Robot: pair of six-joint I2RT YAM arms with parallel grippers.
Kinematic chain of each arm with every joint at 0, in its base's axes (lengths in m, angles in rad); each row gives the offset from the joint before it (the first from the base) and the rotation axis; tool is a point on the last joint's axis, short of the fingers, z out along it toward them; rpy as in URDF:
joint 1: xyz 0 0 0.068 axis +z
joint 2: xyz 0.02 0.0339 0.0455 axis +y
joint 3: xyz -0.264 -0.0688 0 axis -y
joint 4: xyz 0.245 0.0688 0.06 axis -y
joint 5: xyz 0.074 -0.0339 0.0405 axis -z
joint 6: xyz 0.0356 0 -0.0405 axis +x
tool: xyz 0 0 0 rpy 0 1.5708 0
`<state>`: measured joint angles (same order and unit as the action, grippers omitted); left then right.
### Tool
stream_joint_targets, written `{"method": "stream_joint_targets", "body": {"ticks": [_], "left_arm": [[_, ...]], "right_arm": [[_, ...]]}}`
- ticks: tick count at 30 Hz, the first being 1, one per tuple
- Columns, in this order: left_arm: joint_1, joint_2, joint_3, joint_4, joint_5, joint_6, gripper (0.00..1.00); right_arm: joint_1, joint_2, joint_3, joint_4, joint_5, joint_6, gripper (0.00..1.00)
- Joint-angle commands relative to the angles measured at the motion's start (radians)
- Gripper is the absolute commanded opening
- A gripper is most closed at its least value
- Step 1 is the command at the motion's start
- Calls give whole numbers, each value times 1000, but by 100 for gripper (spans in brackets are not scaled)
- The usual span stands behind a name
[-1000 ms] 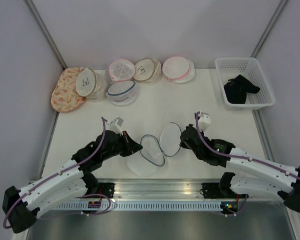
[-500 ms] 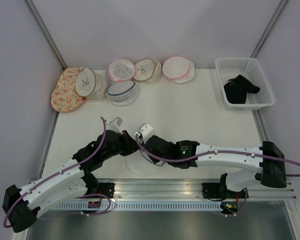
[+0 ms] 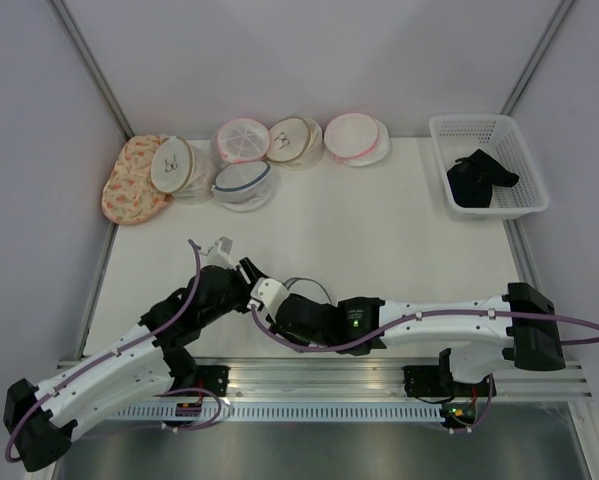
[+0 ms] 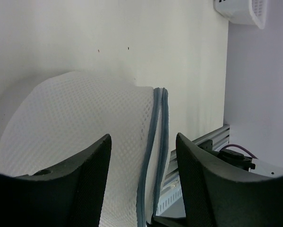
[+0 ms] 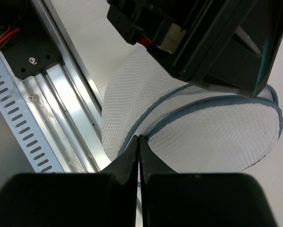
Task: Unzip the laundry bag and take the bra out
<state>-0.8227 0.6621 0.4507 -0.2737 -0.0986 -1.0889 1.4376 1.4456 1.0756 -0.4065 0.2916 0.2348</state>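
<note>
The laundry bag (image 4: 70, 118), white mesh with a grey-blue zipper rim (image 4: 153, 137), lies at the table's near edge. In the top view both arms cover most of it. My left gripper (image 4: 143, 187) is open, its fingers (image 4: 84, 175) on either side of the rim. My right gripper (image 5: 139, 138) has reached across from the right. It is shut, with its tips pinching the point where the zipper tracks meet on the bag (image 5: 217, 137). The bra (image 3: 479, 178), black, lies in the white basket (image 3: 489, 122) at the back right.
Along the back left stand a floral pouch (image 3: 129, 180), beige-rimmed bags (image 3: 174, 165), pink-rimmed bags (image 3: 357, 138) and another blue-rimmed bag (image 3: 242, 185). An aluminium rail (image 3: 309, 378) runs along the near edge just below the bag. Walls close in both sides.
My right arm swung left across the table and its shut tips now sit on the bag's zipper. My left gripper opened and let go of the bag.
</note>
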Motion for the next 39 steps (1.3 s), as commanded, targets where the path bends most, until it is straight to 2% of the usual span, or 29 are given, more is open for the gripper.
{"method": "stream_joint_targets", "body": {"ticks": [1,8,11,12,15,19,21,24,25,26,27,29,30,33,35,38,39], "left_arm": [[-3,20,-9,42,10,-29,62],[-4,115,-21,293,221,82,61],[-4,200,28,291,327,161,44],[-4,218,40,285,350,188,22],[-4,261,68,249,393,218,2],[-4,234,49,231,340,199,2],[-4,209,34,225,309,176,2],[-4,191,20,234,257,147,2],[-4,191,16,237,251,139,2],[-4,189,16,241,244,126,2],[-4,191,11,246,229,116,2],[-6,194,5,277,224,98,2],[-4,197,0,309,221,93,2],[-4,221,-6,392,232,69,2],[-4,249,0,435,232,55,2],[-4,268,42,368,150,63,2],[-4,269,64,348,70,73,2]], "right_arm": [[9,-48,-14,77,-54,-41,1],[9,-60,-43,126,-112,-77,0],[9,-53,-39,113,-101,-75,0],[9,-53,-39,112,-98,-74,0],[9,-56,-32,91,-60,-63,0],[7,-100,-43,32,76,6,0],[7,-163,-63,21,139,70,0],[7,-286,-124,8,222,187,5],[9,-319,-161,3,240,217,11],[9,-355,-173,-12,273,250,24],[9,-420,-184,-59,334,330,44],[9,-485,-209,-119,401,418,61],[9,-542,-212,-187,459,498,74],[9,-609,-226,-294,509,587,81],[9,-620,-229,-343,547,664,82],[9,-625,-235,-403,575,728,82],[9,-629,-241,-391,572,729,82]]}}
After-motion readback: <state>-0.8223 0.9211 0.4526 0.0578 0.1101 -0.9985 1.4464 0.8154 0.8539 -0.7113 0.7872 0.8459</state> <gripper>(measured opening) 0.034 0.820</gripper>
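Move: The stretch of blue rim that the left hand goes for, where lid and bag edges run side by side, lies about 5 cm to its right, 2 cm back and 1 cm lower, between its open fingers' line of reach. The bag's body sits some 6 cm back, 4 cm right and 6 cm below that hand. From the closed right fingers, that rim is roughly 6 cm ahead, 4 cm right and 1 cm up. Rightward, slightly back and down, the left hand slides its open fingers over the doubled blue rim, turning some 20 degrees clockwise, and pinches both edges; still gripping, it eases forward and up again. The right fingers, at the lid's near edge, first back off a little, then leave about 15 cm to the right, rising 8 cm and drifting forward, opening wide and swinging clockwise. ##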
